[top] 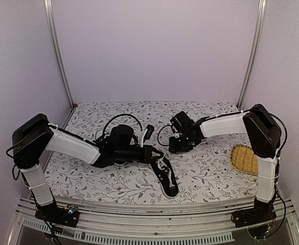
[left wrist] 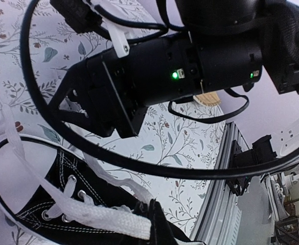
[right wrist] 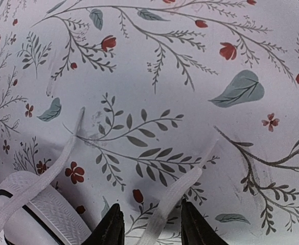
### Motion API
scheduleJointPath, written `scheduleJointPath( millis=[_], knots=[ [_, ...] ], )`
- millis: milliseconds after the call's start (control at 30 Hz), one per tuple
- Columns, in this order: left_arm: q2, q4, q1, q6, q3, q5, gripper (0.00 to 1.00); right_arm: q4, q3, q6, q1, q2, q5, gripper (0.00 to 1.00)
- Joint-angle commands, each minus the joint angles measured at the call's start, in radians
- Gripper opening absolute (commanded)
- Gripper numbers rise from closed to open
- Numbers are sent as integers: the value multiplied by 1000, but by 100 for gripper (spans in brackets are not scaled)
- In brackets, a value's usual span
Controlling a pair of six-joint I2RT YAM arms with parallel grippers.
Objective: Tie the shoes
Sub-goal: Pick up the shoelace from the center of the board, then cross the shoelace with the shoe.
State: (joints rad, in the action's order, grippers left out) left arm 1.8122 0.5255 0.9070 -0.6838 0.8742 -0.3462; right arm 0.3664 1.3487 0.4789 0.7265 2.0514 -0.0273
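One black shoe (top: 165, 178) with a white toe cap lies in the middle of the table, toe toward the far edge. My left gripper (top: 153, 157) is at its toe end. In the left wrist view the left gripper (left wrist: 157, 222) is shut on a flat white lace (left wrist: 103, 217) that runs across the shoe (left wrist: 88, 199). My right gripper (top: 170, 148) hangs just behind. In the right wrist view the right gripper (right wrist: 150, 224) stands open, astride a loose lace end (right wrist: 177, 199) lying on the cloth, with a gap on both sides. A white toe cap (right wrist: 42, 217) shows at lower left, another lace (right wrist: 52, 168) trailing from it.
A flowered cloth (top: 205, 173) covers the table. A woven yellow basket (top: 244, 159) sits at the right edge beside the right arm. A small black and white object (top: 146, 133) shows behind the left wrist. Metal rails (top: 154, 212) run along the near edge.
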Motion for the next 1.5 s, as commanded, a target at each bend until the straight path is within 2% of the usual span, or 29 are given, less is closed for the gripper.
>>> scheduleJointPath(
  millis=[0,67,133,267,533,633,767,867,967,1067,1267,1467],
  knots=[
    [-33,11,12,12,-3,7,0,71,38,30,15,44,-91,38],
    [-35,9,13,13,-2,9,0,89,44,38,20,50,-117,36],
    [-37,8,14,13,-3,12,0,85,37,45,21,53,-123,30],
    [-37,5,14,7,-2,19,0,47,-1,58,21,21,-147,4],
    [-31,-19,16,-17,13,44,0,-118,-192,12,-5,-280,-218,2],
    [-28,-108,13,-48,42,82,0,-311,-324,-60,-15,-422,-103,2],
    [-21,-166,4,-103,68,88,0,-553,-494,-183,-17,-583,145,2],
    [-24,-168,-4,-123,66,83,0,-642,-571,-244,-17,-649,344,2],
    [-25,-174,-11,-130,66,78,0,-643,-610,-269,-14,-677,515,2],
    [-25,-174,-18,-134,63,73,0,-617,-636,-281,0,-682,611,2],
    [-26,-176,-26,-129,73,64,0,-487,-627,-321,63,-639,700,2],
    [-28,-176,-26,-114,80,56,0,-329,-573,-364,105,-550,694,2]
  ],
)
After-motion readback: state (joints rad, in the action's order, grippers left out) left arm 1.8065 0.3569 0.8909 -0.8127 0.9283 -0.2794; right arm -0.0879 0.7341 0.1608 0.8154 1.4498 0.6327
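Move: The loose shoelace end lies on the board almost between the right hand's open fingers, about 1 cm below and 1 cm to the right of the hand point. The near shoe's middle is roughly 14 cm back and 4 cm left of that hand. The lace tail held by the left hand hangs over the toe, about 8 cm left and level fore and aft. From the left hand, the loose end lies some 7 cm ahead, 7 cm right and 8 cm lower. The loose lace end is pinched as the right fingers close, then lifted off the board, first up and about 5 cm to the right. The right hand goes on rising to some 15 cm, then sweeps back about 18 cm over the shoe's right side, sinking a little as its fingers swing from down to pointing left and down. The left hand keeps its lace pinched, easing about 2 cm and tilting slightly. ##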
